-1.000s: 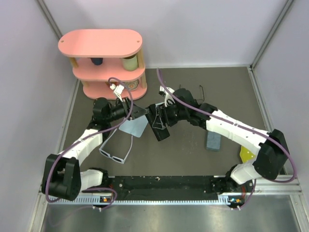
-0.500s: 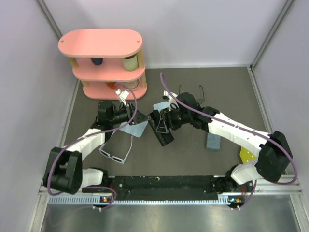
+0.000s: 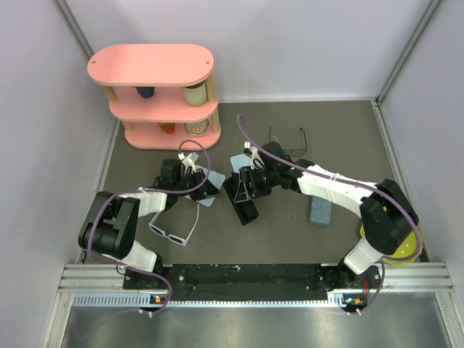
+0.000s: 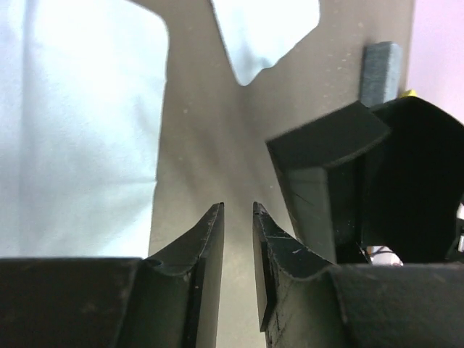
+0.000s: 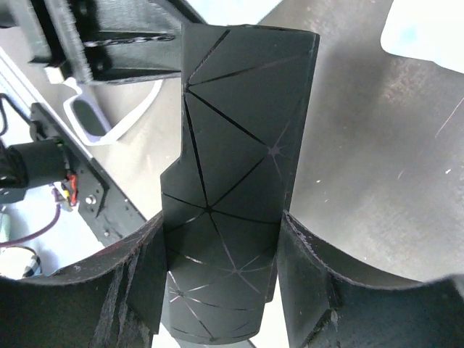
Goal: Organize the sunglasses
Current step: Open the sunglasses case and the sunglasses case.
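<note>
The white-framed sunglasses (image 3: pixel 174 232) lie open on the table near the left arm; they also show in the right wrist view. The thin wire-framed sunglasses (image 3: pixel 287 138) lie at the back of the table, apart from both grippers. My left gripper (image 3: pixel 207 190) sits low at the right edge of a light blue cloth (image 3: pixel 204 187). In the left wrist view the left gripper (image 4: pixel 237 206) shows a narrow gap with only bare table inside. My right gripper (image 3: pixel 251 184) is shut on the black case (image 3: pixel 243 201), which fills the right gripper (image 5: pixel 221 221) from finger to finger.
A pink three-tier shelf (image 3: pixel 156 94) stands at the back left. A grey-blue case (image 3: pixel 319 210) lies right of centre and a yellow object (image 3: pixel 406 243) near the right arm's elbow. A second light blue cloth (image 4: pixel 264 32) lies beyond the black case (image 4: pixel 362 188).
My left gripper has come down and toward the near side onto the cloth's edge, and its jaws have narrowed. The right gripper with the black case has also come down.
</note>
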You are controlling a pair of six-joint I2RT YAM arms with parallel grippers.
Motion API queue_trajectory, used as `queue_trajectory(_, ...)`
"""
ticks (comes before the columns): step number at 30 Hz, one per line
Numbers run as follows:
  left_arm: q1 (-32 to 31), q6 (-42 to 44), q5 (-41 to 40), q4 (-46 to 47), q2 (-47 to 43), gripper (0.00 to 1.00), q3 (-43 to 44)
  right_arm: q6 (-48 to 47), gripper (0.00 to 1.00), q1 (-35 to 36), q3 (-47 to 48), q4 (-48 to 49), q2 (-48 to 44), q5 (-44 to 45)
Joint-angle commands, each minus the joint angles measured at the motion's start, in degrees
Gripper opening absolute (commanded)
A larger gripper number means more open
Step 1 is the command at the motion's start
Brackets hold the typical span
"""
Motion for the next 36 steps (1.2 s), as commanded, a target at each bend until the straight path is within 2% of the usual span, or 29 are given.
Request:
queue_trajectory(1, -1.4, 4.0, -5.8, -5.3, 1.3, 0.27, 3.0, 1.0, 0.0, -0.4, 0.6, 3.8, 4.5, -0.1)
queue_trajectory(6, -2.0, 3.6, -6.5, -6.2, -1.4, 0.33, 4.3, 1.1, 0.0, -0.5, 1.4, 3.8, 7.8, 1.1)
queue_trajectory(10, -2.3, 3.2, -5.5, -5.0, -3.2, 0.43, 3.9, 1.3, 0.0, -0.4, 1.8, 4.5, 9.9, -0.2)
queue_trajectory(17, -5.9, 2.3, -4.6, -4.1, 1.8, 0.41, 5.8, 2.9, 0.0, -0.5, 1.7, 8.0, 12.5, -4.9)
queue_trajectory(20, -7.6, 3.5, -6.4, -7.7, 4.1, 0.4, 9.0, 3.5, 0.0, -0.6, 1.4, 8.7, 12.7, -5.2)
queue_trajectory(25, -9.5, 4.6, -14.2, -20.2, 6.8, 0.4, 14.5, 4.0, 0.0, -1.1, 0.8, 9.6, 13.1, -5.4)
queue_trajectory(30, -10.8, 4.3, -18.7, -25.6, 8.3, 0.41, 16.3, 4.4, 0.0, -1.5, 0.5, 10.0, 13.4, -4.7)
queue_trajectory(33, -11.1, 3.9, -20.2, -27.1, 8.1, 0.45, 16.7, 4.4, 0.0, -1.7, 0.3, 10.2, 13.6, -4.5)
queue_trajectory(36, -11.2, 4.7, -21.6, -28.9, 7.0, 0.58, 17.2, 4.5, 0.0, -1.9, 0.0, 10.5, 13.6, -4.5)
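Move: The black sunglasses case is already pinched in the right hand, its middle only about 1 cm back of that hand's pads and 1 cm lower; the table under it is some 10 cm below that hand. From the left hand the case lies about 8 cm right, 3 cm back and 4 cm higher. Near the table, some 5 cm below the left hand, the far cloth is 7 cm ahead and 11 cm right, the left cloth 1 cm ahead and 4 cm left. The case, still pinched by the right hand, is brought down about 7 cm towards the table, fast at first and then easing, the hand tipping down some 10 degrees. The left hand dips slightly and comes back up, then works roughly 4 cm to its right, up to the case's side, rolling about 15 degrees with its left side rising while its fingers spread; the fingertips come up against the case near its mouth. ##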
